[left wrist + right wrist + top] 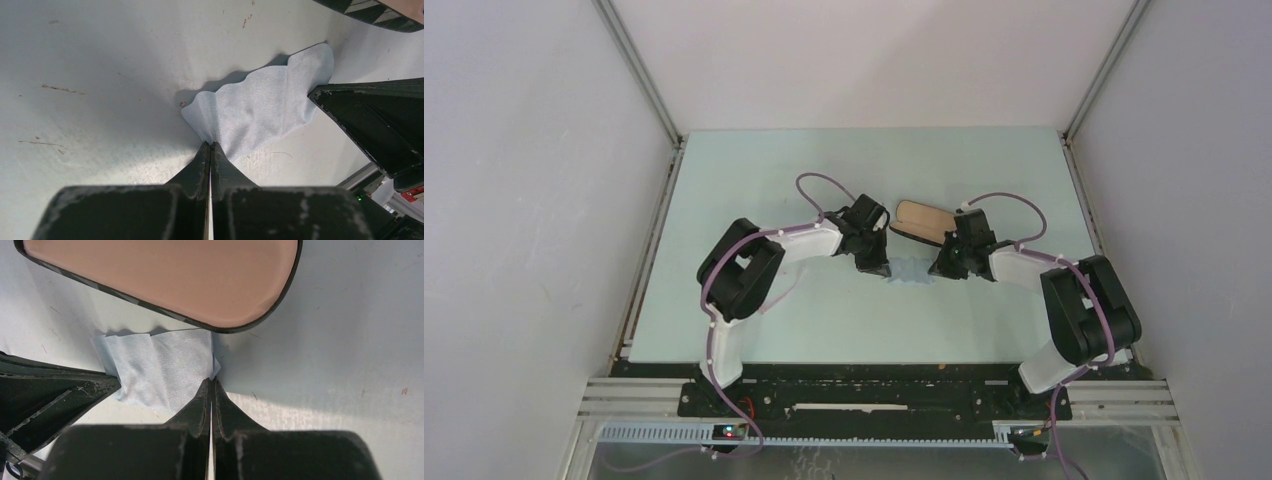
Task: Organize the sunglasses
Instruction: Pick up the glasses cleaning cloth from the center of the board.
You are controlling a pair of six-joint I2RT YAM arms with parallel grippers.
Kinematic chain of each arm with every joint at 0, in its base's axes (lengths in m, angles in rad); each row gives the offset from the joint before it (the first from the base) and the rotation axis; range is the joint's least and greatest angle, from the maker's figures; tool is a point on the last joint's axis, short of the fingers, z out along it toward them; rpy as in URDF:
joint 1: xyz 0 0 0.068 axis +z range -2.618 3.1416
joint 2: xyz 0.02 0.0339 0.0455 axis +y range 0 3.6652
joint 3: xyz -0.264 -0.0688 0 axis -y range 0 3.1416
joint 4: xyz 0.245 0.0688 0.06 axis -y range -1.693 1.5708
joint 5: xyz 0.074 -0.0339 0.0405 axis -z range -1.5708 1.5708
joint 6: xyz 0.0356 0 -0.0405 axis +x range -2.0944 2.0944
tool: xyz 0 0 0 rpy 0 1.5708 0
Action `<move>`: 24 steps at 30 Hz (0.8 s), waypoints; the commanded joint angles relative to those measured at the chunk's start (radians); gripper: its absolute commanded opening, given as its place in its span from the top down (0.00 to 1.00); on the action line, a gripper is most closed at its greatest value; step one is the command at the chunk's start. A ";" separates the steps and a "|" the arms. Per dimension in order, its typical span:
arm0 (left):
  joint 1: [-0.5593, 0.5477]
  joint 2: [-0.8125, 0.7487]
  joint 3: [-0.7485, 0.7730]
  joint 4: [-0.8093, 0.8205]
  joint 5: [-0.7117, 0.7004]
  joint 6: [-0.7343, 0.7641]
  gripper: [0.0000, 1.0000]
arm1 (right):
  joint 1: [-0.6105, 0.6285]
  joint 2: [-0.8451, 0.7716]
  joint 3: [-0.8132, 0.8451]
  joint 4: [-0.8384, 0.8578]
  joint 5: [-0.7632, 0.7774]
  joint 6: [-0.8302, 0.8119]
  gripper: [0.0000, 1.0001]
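The sunglasses do not show in any view. A small light blue cloth (911, 270) lies on the table between my two grippers. My left gripper (879, 268) is shut on the cloth's left edge (265, 107), its tips (210, 145) pinching a fold. My right gripper (937, 270) is shut on the cloth's right corner (160, 367), its tips (210, 382) at the edge. The black oblong case with tan lining (921, 220) lies open just behind the cloth (165, 275).
The pale green table (754, 200) has grey walls on the left, right and back. The other arm's fingers show in each wrist view: the right one (380, 125) and the left one (50, 395). The case's edge (380, 10) is close to the cloth.
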 commanded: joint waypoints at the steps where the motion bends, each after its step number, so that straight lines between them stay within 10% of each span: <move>1: -0.016 -0.038 0.033 -0.032 -0.043 0.059 1.00 | 0.016 -0.050 0.000 -0.066 0.032 -0.024 1.00; 24: -0.011 -0.080 0.228 -0.080 0.034 0.132 1.00 | 0.007 -0.260 0.053 -0.125 0.096 -0.004 1.00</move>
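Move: The glasses cleaning cloth lies folded on the board between the hands, its sides already pinched in the shut fingers: its middle is about 5 cm right and 1 cm ahead of the left hand, and some 4 cm left and 1 cm ahead of the right. The open case stands beyond, roughly 11 cm ahead of the left hand and 7 cm right; from the right hand, about 11 cm ahead and 2 cm left. Both hands keep their closed pinch on the cloth and lift it between them: the right goes first, nearly straight up about 6 cm, easing to a stop with its fingertips tilting slightly outward from the base. The left stays low a little longer, then rises at speed some 6 cm while carrying its side forward and to the right towards the case by 2 cm or so each way, tipping up around 10 degrees. ##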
